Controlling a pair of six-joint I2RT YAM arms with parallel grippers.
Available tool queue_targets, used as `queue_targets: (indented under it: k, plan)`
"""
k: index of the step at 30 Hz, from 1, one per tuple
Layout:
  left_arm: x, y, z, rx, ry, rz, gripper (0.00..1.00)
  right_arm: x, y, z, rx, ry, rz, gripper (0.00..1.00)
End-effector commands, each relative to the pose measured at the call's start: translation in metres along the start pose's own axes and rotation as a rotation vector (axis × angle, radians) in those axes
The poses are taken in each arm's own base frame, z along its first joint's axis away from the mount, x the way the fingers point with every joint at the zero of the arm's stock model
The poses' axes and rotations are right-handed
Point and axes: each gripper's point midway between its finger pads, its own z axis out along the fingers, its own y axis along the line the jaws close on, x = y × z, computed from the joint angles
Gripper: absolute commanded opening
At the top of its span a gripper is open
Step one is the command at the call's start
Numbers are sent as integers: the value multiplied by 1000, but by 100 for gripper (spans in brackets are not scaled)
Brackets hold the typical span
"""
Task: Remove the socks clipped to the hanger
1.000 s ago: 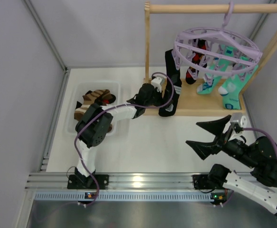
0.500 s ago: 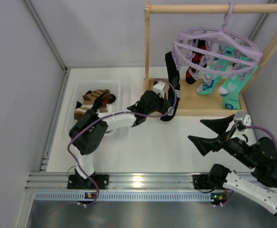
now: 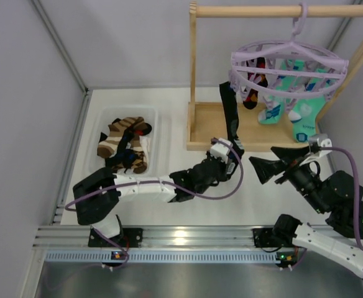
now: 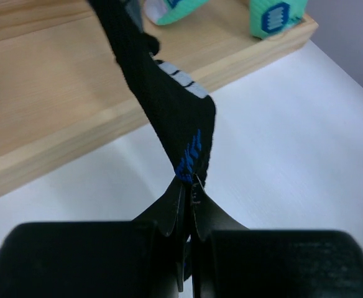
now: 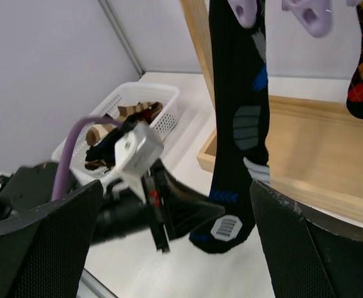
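The lilac hanger [image 3: 287, 62] hangs by its hook from the wooden rail. A long black sock [image 3: 230, 115] with blue marks is clipped at its left edge and stretches taut down to my left gripper [image 3: 234, 149], which is shut on the toe end. The left wrist view shows the sock [image 4: 169, 105] pinched between the left gripper's [image 4: 191, 186] closed jaws above the white table. Turquoise socks [image 3: 299, 115] and a black sock with orange-red diamonds [image 3: 253, 93] still hang from the ring. My right gripper [image 3: 265, 160] is open just right of the black sock [image 5: 240, 124], holding nothing.
A white basket [image 3: 150, 115] holding several loose socks sits at the left. The wooden frame's base tray [image 3: 200, 124] and upright post [image 3: 192, 56] stand behind the left gripper. Grey walls close in the left and right sides.
The left gripper shut on the black sock's toe and pulled it off the wooden base toward the near side, stretching it. The hanger ring tilted. The right gripper shifted slightly toward the back.
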Motion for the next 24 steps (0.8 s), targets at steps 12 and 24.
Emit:
queue_targets:
  k: [12, 24]
  plan:
    - [11, -117, -20, -49, -64, 241, 0, -65, -34, 6, 336, 0, -64, 92]
    - [27, -134, 1, -108, -48, 359, 0, -108, -45, 44, 634, 96, -282, 71]
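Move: Up ahead of the right hand is the black sock's clipped cuff, about 11 cm forward, 5 cm left and 10 cm higher. From that same hand, the red argyle sock hangs some 14 cm forward, 1 cm left and 5 cm up, and the nearer turquoise sock about 14 cm forward, 4 cm right and 5 cm up. The left hand already pinches the black sock's foot; from it the cuff is roughly 13 cm forward, 2 cm left and 25 cm up. Hauling the black sock by its foot, the left hand keeps its pinch and swings about 10 cm to the right and nearly as far back, then sinks a little. Meanwhile the open right hand climbs to the clipped cuff, then pushes forward, about 7 cm each way, turning clockwise some 25 degrees and rolling left side down, its fingers partly closing around the cuff without visibly gripping it. ##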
